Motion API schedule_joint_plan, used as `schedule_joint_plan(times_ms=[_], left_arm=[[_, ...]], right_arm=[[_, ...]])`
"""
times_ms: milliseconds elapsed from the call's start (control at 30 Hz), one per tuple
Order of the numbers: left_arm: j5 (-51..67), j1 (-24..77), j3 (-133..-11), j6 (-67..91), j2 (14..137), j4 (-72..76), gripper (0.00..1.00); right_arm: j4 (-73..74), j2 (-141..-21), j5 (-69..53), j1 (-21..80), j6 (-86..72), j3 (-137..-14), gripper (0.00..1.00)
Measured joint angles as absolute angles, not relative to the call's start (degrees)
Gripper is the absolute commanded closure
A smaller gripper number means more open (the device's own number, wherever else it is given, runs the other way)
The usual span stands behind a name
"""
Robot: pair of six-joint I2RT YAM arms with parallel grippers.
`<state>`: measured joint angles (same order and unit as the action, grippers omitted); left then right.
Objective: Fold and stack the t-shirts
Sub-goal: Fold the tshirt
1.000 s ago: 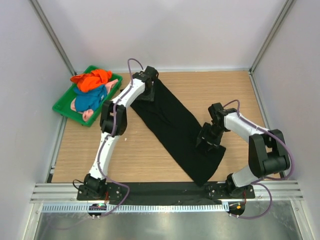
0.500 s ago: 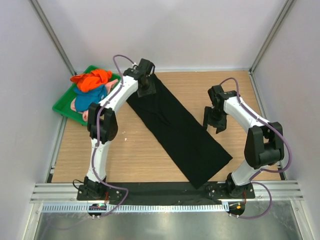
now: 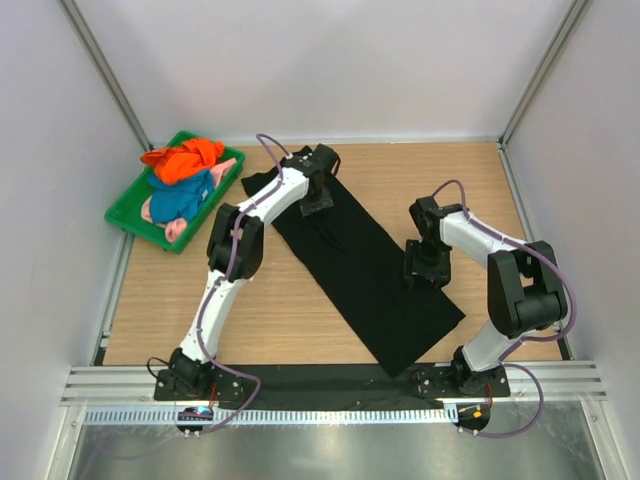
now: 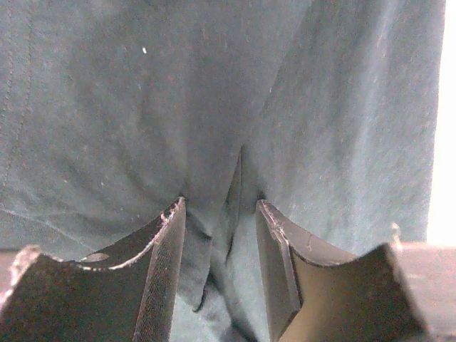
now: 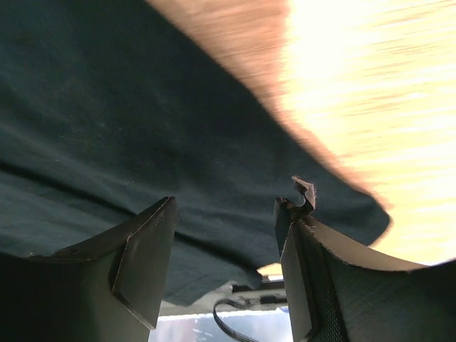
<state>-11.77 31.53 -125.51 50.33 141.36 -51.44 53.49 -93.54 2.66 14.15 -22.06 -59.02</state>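
A black t-shirt [image 3: 360, 262] lies as a long strip, slanting from the far left toward the near right of the wooden table. My left gripper [image 3: 318, 192] is low over its far end. In the left wrist view, that gripper [image 4: 219, 206] is open, with a raised pleat of the black cloth [image 4: 142, 107] between the jaws. My right gripper [image 3: 425, 266] hangs over the strip's right edge. In the right wrist view it [image 5: 226, 206] is open just above the dark cloth [image 5: 107, 107], holding nothing. Orange [image 3: 182, 160], blue [image 3: 180, 198] and pink [image 3: 228, 166] t-shirts lie bunched in the tray.
A green plastic tray [image 3: 118, 213] sits at the far left corner of the table. Bare wood [image 3: 440, 180] shows behind and to the right of the strip. White walls close in the table on three sides.
The left gripper stayed over the shirt's far end, then came right along it. The right gripper lifted away, then dropped back onto the right edge. The shirt's near right corner spread out.
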Motion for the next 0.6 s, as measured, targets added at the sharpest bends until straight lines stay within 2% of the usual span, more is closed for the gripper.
schedule_joint_plan(times_ms=[400, 600], left_arm=[[-8.23, 29.69, -134.58, 48.77, 147.39, -45.41, 0.58], [-3.25, 27.59, -140.88, 45.6, 151.7, -41.17, 0.55]], right_arm=[[45.54, -90.78, -4.86, 23.79, -40.1, -48.97, 0.36], [38.54, -91.37, -12.47, 32.18, -52.93, -49.54, 0.36]])
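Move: The black t-shirt lies slantwise as a long strip, some 3 cm below the right hand. Its near end is centred about 16 cm straight back from that hand, and the near right corner is about 8 cm back and 10 cm to the right. From the left hand, low on the strip, the far end is centred some 11 cm ahead and 12 cm to the left; the green basket is about 4 cm ahead and 37 cm left. Coming down some 3 cm onto the near part of the shirt, the right hand backs off about 5 cm and sweeps the cloth 13 cm to the left with its fingers still apart, tilting and yawing slightly clockwise as it rises a little late on. The left hand keeps its fingertips on the cloth and pushes it forward about 8 cm, drifting slightly right, half open and tilting its fingers forward. ##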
